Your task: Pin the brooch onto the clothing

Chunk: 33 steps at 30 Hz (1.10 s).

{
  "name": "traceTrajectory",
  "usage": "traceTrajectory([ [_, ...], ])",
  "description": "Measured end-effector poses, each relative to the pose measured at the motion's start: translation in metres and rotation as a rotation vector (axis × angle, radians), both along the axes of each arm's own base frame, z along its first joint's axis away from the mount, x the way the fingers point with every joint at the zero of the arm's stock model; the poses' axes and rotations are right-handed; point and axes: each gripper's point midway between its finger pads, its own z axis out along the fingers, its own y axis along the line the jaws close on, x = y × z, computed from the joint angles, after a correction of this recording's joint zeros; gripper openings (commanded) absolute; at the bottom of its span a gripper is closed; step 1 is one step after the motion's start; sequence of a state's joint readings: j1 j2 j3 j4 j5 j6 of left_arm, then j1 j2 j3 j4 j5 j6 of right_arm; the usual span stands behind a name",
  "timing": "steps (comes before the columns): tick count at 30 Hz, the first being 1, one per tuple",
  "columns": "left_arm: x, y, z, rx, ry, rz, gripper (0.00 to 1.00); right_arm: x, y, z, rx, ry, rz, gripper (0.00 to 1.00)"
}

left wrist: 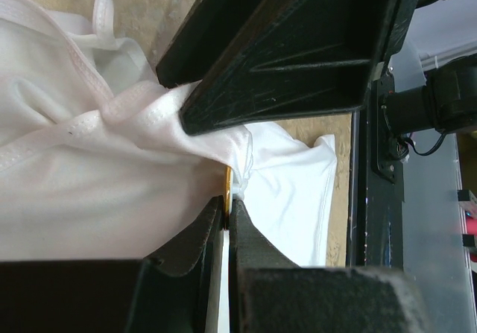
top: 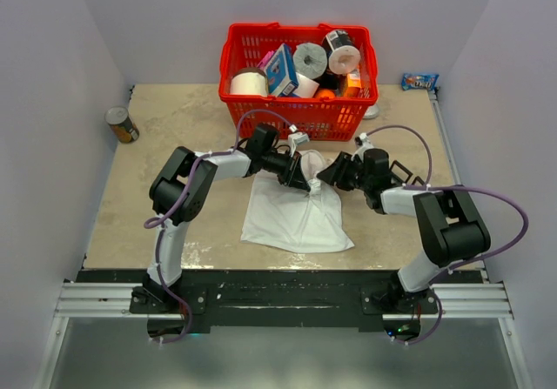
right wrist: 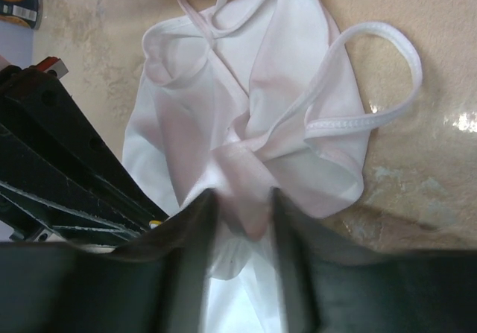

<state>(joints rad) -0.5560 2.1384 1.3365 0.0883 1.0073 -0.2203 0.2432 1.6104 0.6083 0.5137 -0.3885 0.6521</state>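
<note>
The white T-shirt (top: pixel 296 219) lies crumpled on the table between the two arms, its collar end bunched up. My left gripper (top: pixel 306 183) is over that bunch. In the left wrist view its jaws (left wrist: pixel 227 215) are shut on the brooch (left wrist: pixel 226 188), of which only a thin orange-gold edge shows, pressed against the shirt fabric (left wrist: pixel 89 199). My right gripper (top: pixel 327 177) meets it from the right. In the right wrist view it (right wrist: pixel 240 208) is closing on a raised fold of the shirt (right wrist: pixel 246 132). The brooch's dark grey part is hidden.
A red basket (top: pixel 296 103) with paper rolls and boxes stands just behind the grippers. A can (top: pixel 122 125) lies at the far left by the wall. A blue packet (top: pixel 419 82) lies at the far right corner.
</note>
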Motion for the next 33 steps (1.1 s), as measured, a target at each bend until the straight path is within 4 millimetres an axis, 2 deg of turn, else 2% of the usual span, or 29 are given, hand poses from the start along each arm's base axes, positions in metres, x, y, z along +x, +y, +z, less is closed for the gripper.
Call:
traceTrajectory([
  [3, 0.0, 0.0, 0.0, 0.001, -0.001, 0.001, 0.0, 0.0, 0.001, -0.001, 0.003, 0.001, 0.001, 0.0],
  [9, 0.003, 0.0, -0.002, 0.011, -0.006, 0.015, 0.0, 0.002, 0.0, 0.0, 0.007, 0.0, -0.011, 0.0],
  [15, 0.005, 0.004, -0.004, 0.029, -0.007, 0.056, 0.0, 0.004, -0.014, -0.005, -0.047, 0.021, -0.085, 0.0],
  [25, 0.012, 0.005, 0.014, -0.018, -0.025, 0.11, 0.0, 0.004, -0.028, -0.012, -0.105, 0.045, -0.148, 0.0],
  [33, 0.013, 0.004, 0.015, -0.026, -0.019, 0.118, 0.0, 0.001, -0.032, -0.015, -0.125, 0.061, -0.159, 0.0],
])
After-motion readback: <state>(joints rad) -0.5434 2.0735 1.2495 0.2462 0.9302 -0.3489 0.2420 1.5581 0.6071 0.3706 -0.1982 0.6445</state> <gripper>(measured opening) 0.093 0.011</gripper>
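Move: The fold of clothing that the right hand goes for lies right between its open fingertips. The brooch, held in the left fingers, is roughly 4 cm to the right hand's left and 2 cm back, at about its height. The clothing's strap end lies about 9 cm ahead and 2 cm left of the right hand, the open black cases some 22 cm straight to its right, all about 5 cm lower. From the left hand the fold is around 3 cm right and 2 cm forward. The right fingers shut on the fold of clothing beside the brooch and pinch it, then draw it about 3 cm to the right, away from the brooch, sinking some 1.5 cm and turning about 10 degrees clockwise. The left hand keeps its grip on the brooch and eases forward and up, roughly 2 cm in all, with a slight counter-clockwise turn. ##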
